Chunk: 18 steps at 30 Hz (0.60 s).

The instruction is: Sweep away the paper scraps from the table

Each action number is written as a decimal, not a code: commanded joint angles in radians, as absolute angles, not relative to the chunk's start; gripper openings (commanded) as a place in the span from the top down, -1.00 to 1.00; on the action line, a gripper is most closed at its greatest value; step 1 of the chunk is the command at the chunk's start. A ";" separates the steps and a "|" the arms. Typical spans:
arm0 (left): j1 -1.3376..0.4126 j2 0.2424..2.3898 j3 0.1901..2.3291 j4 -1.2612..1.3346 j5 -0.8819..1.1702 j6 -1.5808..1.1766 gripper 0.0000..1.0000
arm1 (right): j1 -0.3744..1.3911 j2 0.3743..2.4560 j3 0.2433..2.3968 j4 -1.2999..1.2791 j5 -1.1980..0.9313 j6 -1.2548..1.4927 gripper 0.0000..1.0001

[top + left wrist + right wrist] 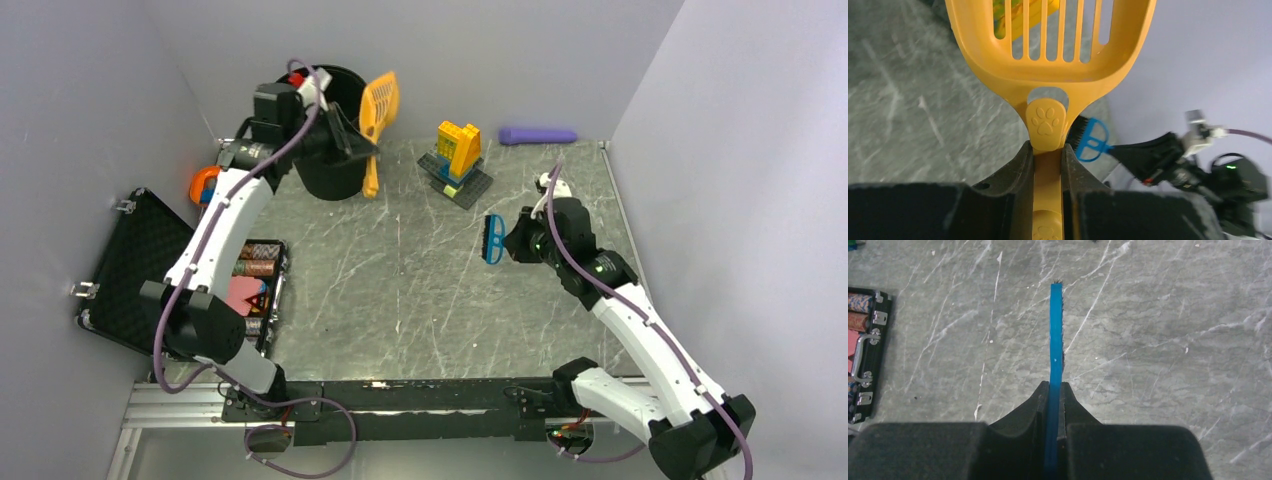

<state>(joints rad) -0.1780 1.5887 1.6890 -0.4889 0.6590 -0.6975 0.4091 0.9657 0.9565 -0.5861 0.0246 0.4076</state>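
No paper scraps show in any view; the grey-green marble table (400, 290) shows none on it. My left gripper (362, 150) is shut on the handle of the orange slotted scoop (380, 103), held tilted up over the rim of a black bucket (330, 175) at the back left. In the left wrist view the fingers (1048, 150) clamp the scoop (1048, 50) just below its paw-print neck. My right gripper (515, 240) is shut on a blue brush (493, 240), held above the table right of centre. The right wrist view shows the brush (1056, 340) edge-on between the jaws (1054, 387).
A yellow-and-blue toy brick build (458, 155) stands on a dark baseplate at the back centre. A purple cylinder (538, 135) lies against the back wall. An open black foam-lined case (150, 270) sits at the left edge. An orange object (203, 183) lies beside the left arm.
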 commanded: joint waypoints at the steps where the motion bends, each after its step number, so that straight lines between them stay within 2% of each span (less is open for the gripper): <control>1: -0.302 1.554 1.681 -0.756 0.239 -0.443 1.00 | 0.406 0.888 0.873 -0.437 0.022 0.444 1.00; 7: -0.453 1.551 1.516 -0.739 0.048 -0.398 1.00 | 0.407 0.879 0.732 -0.299 -0.011 0.533 1.00; 11: -0.483 1.551 1.368 -0.645 0.074 -0.400 1.00 | 0.406 0.880 0.635 -0.210 0.069 0.620 1.00; 18: -0.536 1.589 1.252 -0.565 0.022 -0.390 1.00 | 0.398 0.949 0.569 -0.046 0.043 0.674 1.00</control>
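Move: My left hand, still gripping the orange scoop, has the clear patch of table it heads for about 9 cm back, 2 cm right and some 34 cm below; the black bin stands 14 cm ahead and 9 cm left, the yellow block toy 13 cm ahead and 19 cm right. My right hand, with the blue brush, has its bare patch about 21 cm below and 2 cm left; the block toy lies 26 cm ahead and 8 cm left. I bring both tools down together over the emptied table. My left hand drops some 23 cm while drawing back about 8 cm, away from the bin, its wrist rolling roughly 40 degrees so the fingers swing from pointing right to forward and steeply down. My right hand sinks about 9 cm nearly straight, turning only slightly. Both keep their grips. ##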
